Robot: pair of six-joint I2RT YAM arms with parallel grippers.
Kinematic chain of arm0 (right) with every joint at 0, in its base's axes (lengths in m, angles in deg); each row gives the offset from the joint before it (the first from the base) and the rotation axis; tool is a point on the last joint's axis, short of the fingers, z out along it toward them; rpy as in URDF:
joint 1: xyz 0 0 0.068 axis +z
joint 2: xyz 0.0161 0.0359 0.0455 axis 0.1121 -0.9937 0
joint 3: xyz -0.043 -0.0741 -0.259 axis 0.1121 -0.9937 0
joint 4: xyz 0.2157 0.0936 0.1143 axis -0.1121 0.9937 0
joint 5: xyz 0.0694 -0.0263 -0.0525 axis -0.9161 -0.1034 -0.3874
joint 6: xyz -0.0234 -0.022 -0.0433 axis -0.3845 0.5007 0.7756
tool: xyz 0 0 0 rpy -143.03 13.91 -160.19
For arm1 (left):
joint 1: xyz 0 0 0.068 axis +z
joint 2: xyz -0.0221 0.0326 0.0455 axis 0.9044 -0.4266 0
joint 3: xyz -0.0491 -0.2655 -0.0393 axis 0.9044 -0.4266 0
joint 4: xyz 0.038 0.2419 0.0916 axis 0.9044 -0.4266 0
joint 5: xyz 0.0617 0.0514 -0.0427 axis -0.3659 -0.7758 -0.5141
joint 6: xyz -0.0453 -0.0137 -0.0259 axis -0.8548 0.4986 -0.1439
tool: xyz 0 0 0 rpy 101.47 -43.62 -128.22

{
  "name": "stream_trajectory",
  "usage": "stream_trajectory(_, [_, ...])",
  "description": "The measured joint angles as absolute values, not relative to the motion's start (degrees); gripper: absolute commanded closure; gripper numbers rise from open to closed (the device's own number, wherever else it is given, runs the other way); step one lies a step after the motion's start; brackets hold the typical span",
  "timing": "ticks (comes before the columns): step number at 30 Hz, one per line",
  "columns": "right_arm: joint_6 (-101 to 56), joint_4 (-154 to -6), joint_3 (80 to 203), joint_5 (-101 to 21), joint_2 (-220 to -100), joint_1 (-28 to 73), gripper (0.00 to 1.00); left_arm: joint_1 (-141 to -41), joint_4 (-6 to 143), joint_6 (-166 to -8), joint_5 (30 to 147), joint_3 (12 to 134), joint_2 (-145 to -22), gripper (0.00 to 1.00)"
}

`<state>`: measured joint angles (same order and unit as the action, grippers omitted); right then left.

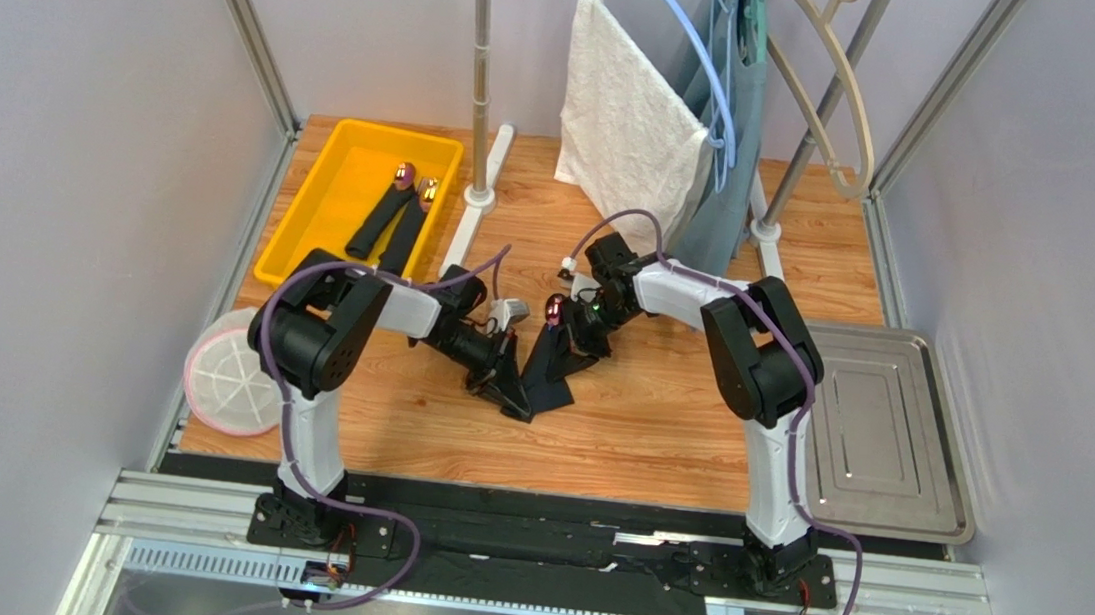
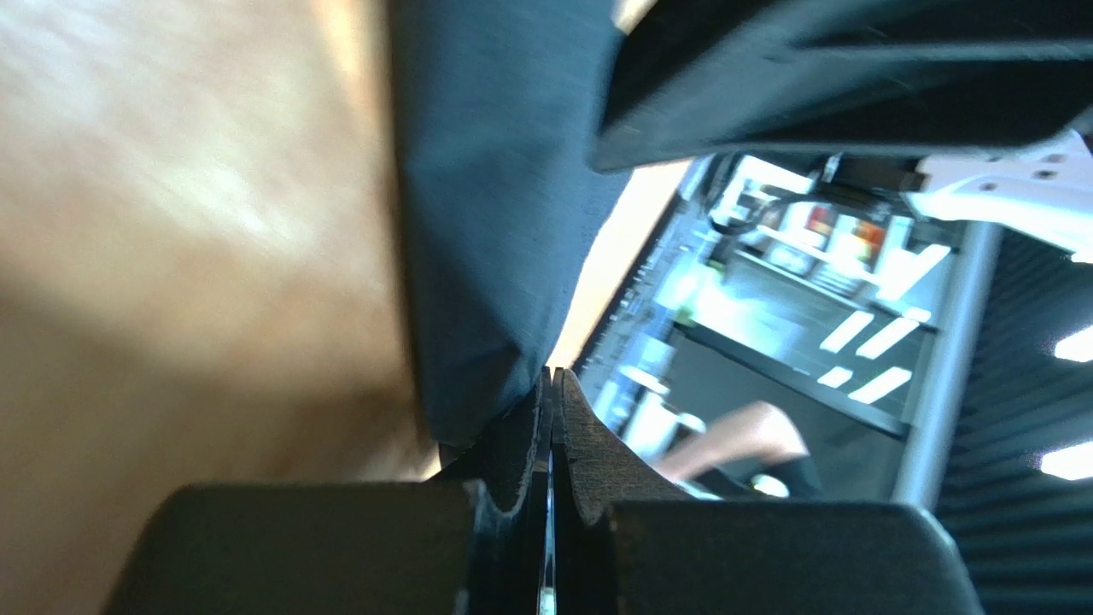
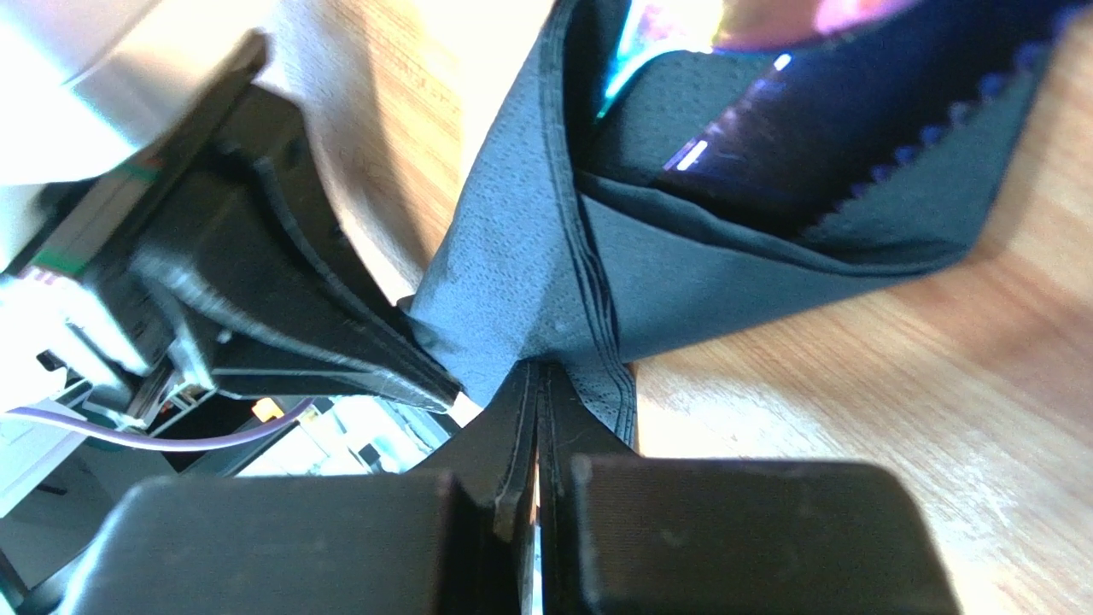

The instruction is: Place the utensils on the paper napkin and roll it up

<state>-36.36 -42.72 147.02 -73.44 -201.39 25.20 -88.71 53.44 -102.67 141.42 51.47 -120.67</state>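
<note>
The black paper napkin point(image 1: 551, 365) lies folded and lifted into a tent at the middle of the wooden table. My left gripper point(image 1: 507, 384) is shut on its near left edge; in the left wrist view the jaws point(image 2: 552, 379) pinch the sheet point(image 2: 488, 192). My right gripper point(image 1: 585, 329) is shut on the far right edge point(image 3: 539, 369). One utensil with a purple iridescent head point(image 1: 555, 309) sits inside the fold and also shows in the right wrist view point(image 3: 719, 19). Two more utensils point(image 1: 400, 211) lie in the yellow bin point(image 1: 308, 224). A blue hanger is visible on the rack at the back.
A white towel point(image 1: 625, 112) and a grey-blue garment point(image 1: 728, 144) hang on a rack at the back, whose posts point(image 1: 477, 196) stand on the table. A metal tray point(image 1: 882, 430) lies at the right. A white round mesh item point(image 1: 233, 375) sits at the left edge.
</note>
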Motion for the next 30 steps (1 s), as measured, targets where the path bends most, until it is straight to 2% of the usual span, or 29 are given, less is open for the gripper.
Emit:
stream_trajectory(8, [-35.2, -42.7, 147.2, -73.3, -201.4, 25.2, 1.0, -89.0, 57.2, -101.9, 138.2, 50.7, -110.4, 1.0])
stream_trajectory(16, [-34.3, -41.6, 148.1, -72.4, -201.4, 25.4, 0.99, -89.8, 58.6, -102.8, 137.2, 50.8, -118.5, 1.0])
stream_trajectory(19, [-34.0, -40.5, 148.9, -71.3, -201.4, 25.5, 0.9, -89.5, 58.1, -103.3, 138.3, 51.6, -119.7, 1.0])
stream_trajectory(23, [-35.6, -40.1, 149.3, -69.2, -201.2, 24.6, 0.63, -89.5, 57.6, -103.6, 138.6, 52.8, -120.7, 1.0])
stream_trajectory(30, [-40.4, -44.0, 149.3, -64.0, -199.0, 19.0, 0.49, -89.4, 57.2, -104.0, 139.4, 53.3, -121.4, 1.0])
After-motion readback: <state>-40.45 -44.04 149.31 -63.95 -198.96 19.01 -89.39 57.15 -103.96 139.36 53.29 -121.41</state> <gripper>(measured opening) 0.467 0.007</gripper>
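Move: For the left hand, its shut fingers at the near-left corner of the napkin roll, the middle of the roll is about 5 cm to the right, 6 cm ahead and 1 cm below. The spoon head sticking out of the far end is roughly 14 cm ahead and 5 cm right. The right hand has the roll's middle about 1 cm to its left and level with it, 1 cm below, and the spoon head some 8 cm ahead and 1 cm left. The left hand, fingers kept shut, hops off the napkin roll's near-left part, rising about 4 cm while going some 2 cm forward, then comes straight back down onto the roll a little farther up it and stays there, tips resting on the cloth. The right hand at first keeps its closed tips on the roll's right side, then opens to about half and pulls off quickly, some 6 cm forward and 4 cm right with a slight rise, turning clockwise about 10 degrees as it comes clear over bare wood beside the spoon head. ##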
